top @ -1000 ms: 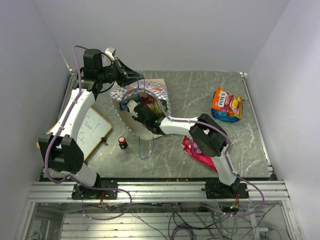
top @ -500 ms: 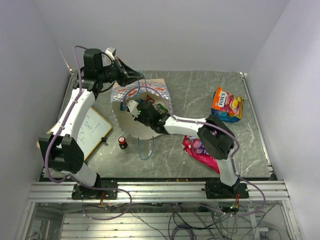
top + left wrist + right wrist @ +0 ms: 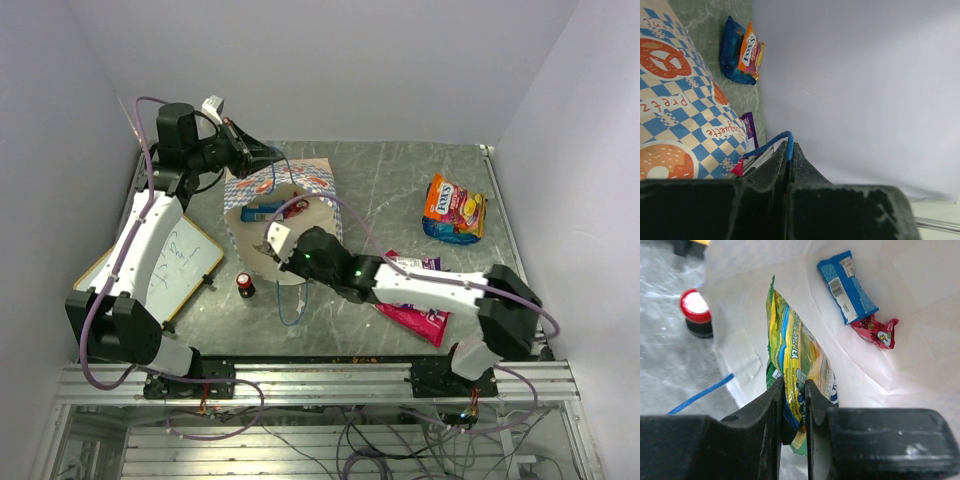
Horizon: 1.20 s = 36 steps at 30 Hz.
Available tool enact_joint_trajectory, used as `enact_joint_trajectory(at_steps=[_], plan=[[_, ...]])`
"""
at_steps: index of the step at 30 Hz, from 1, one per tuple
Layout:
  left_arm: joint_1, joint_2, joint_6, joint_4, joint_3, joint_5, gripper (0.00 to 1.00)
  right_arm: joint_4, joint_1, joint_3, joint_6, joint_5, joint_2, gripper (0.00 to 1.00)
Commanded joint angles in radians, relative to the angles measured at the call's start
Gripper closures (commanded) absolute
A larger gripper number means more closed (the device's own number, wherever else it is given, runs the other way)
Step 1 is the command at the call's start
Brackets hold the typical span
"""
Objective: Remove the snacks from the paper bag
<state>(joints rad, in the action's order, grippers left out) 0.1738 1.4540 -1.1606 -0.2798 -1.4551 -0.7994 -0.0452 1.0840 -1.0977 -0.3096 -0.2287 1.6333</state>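
The cream paper bag with blue checks lies on its side, its mouth facing the near left. At the far left my left gripper is shut on the bag's blue cord handle, which it holds up. My right gripper is at the bag's mouth, shut on a green-yellow snack packet. Inside the bag lie a blue packet and a small red one. An orange packet on a blue one lies at the far right of the table. A pink packet and a purple-white one lie under my right arm.
A small red-capped bottle stands just left of the bag's mouth, close to my right gripper. A whiteboard lies at the left edge. The bag's other blue cord trails on the table in front of the mouth.
My right gripper closed on the green-yellow packet and drew back from deep in the bag to its mouth. My left arm shifted slightly, still holding the handle.
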Motion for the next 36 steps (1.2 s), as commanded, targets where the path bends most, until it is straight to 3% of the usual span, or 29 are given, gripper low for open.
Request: enact_joint_trajectory(at_steps=[1,8,18,27,36], plan=[[-0.002,-0.031,-0.015,0.034,0.028,0.022,0.93,-0.032,0.014,0.051,0.08,0.036,-0.178,1.0],[-0.002,-0.059,0.03,-0.018,0.034,0.037,0.93,0.06,0.019,0.037,0.241,0.1,-0.386,1.0],[-0.002,-0.095,0.026,0.006,0.094,0.038,0.93,0.527,0.02,-0.171,0.498,0.042,-0.595,1.0],[-0.002,-0.145,0.011,0.032,0.152,0.05,0.93,0.821,0.02,-0.282,0.756,-0.302,-0.804,1.0],[-0.002,-0.19,0.013,0.015,0.173,0.06,0.93,1.256,0.02,-0.387,1.025,-0.719,-0.787,1.0]])
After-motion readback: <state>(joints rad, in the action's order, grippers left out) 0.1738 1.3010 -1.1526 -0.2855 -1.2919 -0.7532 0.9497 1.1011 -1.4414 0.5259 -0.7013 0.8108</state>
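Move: The right hand holds the green snack bag just over the near lip of the paper bag; the pink-purple snack pile lies about 27 cm to its right, 8 cm back and 14 cm below. Beyond that pile is the orange-and-blue pile, some 37 cm right and 11 cm ahead of the hand. Inside the bag, a small blue packet sits 11 cm ahead and 6 cm left, a small red one 11 cm straight ahead. From the left hand, the pink-purple pile is about 29 cm right, 17 cm back and 36 cm lower. Still pinching the green snack bag by its end, the right hand lifts it some 24 cm clear of the paper bag, drawing back about 10 cm, then swings it about 25 cm to the right towards the snack piles, the wrist turning clockwise and rolling left side up, roughly 40 degrees each. The left hand keeps the blue handle, easing back about 3 cm and slightly down. ##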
